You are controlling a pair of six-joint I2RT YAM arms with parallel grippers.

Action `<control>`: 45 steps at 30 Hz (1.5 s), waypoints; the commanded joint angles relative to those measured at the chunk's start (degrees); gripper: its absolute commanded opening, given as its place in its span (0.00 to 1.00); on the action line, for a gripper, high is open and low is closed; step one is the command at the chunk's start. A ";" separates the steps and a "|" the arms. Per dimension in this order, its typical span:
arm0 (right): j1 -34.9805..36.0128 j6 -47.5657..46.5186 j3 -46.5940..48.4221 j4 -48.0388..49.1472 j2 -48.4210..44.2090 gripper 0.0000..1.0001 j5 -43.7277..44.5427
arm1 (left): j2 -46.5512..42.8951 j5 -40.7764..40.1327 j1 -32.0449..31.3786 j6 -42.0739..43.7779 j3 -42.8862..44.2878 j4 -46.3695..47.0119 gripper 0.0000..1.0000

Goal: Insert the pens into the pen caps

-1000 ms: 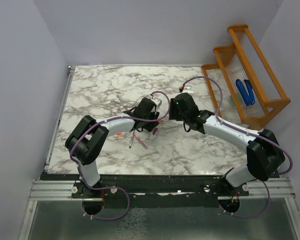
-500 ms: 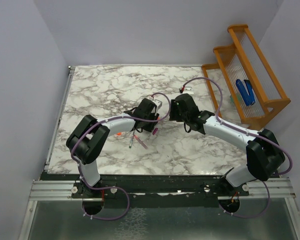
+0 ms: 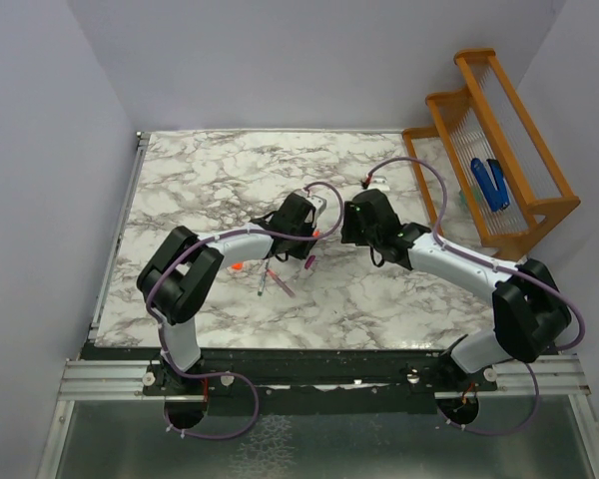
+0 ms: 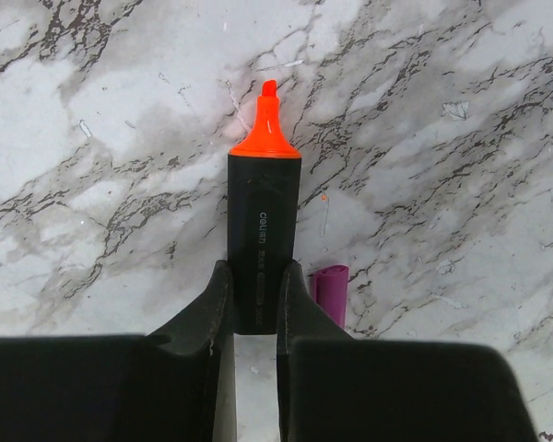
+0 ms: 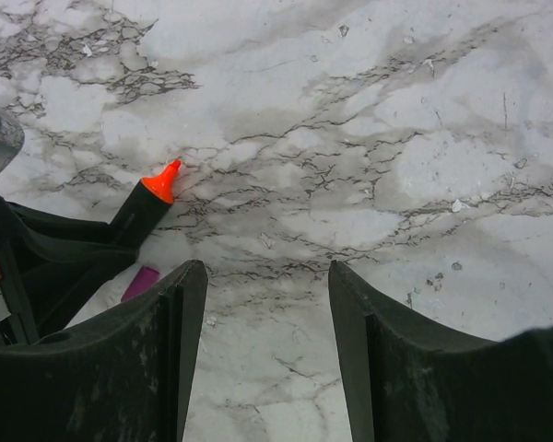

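Note:
My left gripper [image 4: 255, 295] is shut on the stubby black marker [image 4: 263, 239], whose orange tip points away from it, just above the marble table [image 3: 200, 180]. In the top view this gripper [image 3: 311, 232] is at the table's middle. The magenta cap [image 4: 330, 293] lies on the table just right of the left fingers, and shows in the top view [image 3: 307, 262]. My right gripper [image 5: 267, 276] is open and empty, facing the marker [image 5: 140, 212] from the right. The orange cap [image 3: 237, 267], a slim whitish pen [image 3: 264, 285] and a slim pink pen [image 3: 281, 283] lie near the left forearm.
An orange wooden rack [image 3: 514, 215] stands at the table's right edge with blue chunky objects [image 3: 489, 183] in it. Purple cables loop over both arms.
My left gripper has closed on the marker. My right gripper has moved very little.

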 commanded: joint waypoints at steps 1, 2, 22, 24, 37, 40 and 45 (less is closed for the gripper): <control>-0.79 0.00 -2.07 1.48 -2.01 0.61 -1.26 | 3.06 -0.68 -0.46 -0.12 -0.38 -2.90 0.00; -1.05 0.18 -2.72 2.31 -2.29 0.61 -2.24 | 2.74 -0.82 -0.46 -0.21 -0.25 -2.75 0.00; -2.38 14.86 -20.94 49.93 -2.25 0.58 -28.26 | -13.64 -0.10 -0.91 -4.87 -6.76 11.63 0.00; -2.37 16.07 -20.96 51.17 -1.25 0.57 -27.77 | -15.33 0.25 -0.97 -5.51 -7.77 12.97 0.00; -2.36 17.62 -20.24 56.43 1.26 0.41 -23.84 | -19.19 3.34 -1.44 -7.10 -10.75 16.94 0.00; -2.38 17.15 -19.42 55.67 1.65 0.40 -22.91 | -19.75 3.43 -1.58 -7.18 -11.11 17.24 0.00; -2.38 17.39 -19.19 55.64 2.59 0.40 -21.28 | -20.60 3.12 -1.64 -6.85 -11.22 17.20 0.00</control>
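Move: My left hand already pinches the orange highlighter near its rear end on the table. The right fingers it goes to meet are about 12 cm to its right, 1 cm ahead and 9 cm higher. The purple pen cap is some 2 cm back and 2 cm right of my left hand, the pink pen about 8 cm back and 6 cm left. From my empty right hand, the highlighter's middle is roughly 11 cm left, 2 cm ahead and 10 cm below. I lift the highlighter off the table with my left hand, about 10 cm up and finally 2 cm to the right, keeping the pinch while the fingers swing up some 25 degrees. Meanwhile my right hand dips and draws back slightly, then sweeps left about 8 cm and up, rolling some 40 degrees and partly closing, until its fingertips come close beside the highlighter's body. ##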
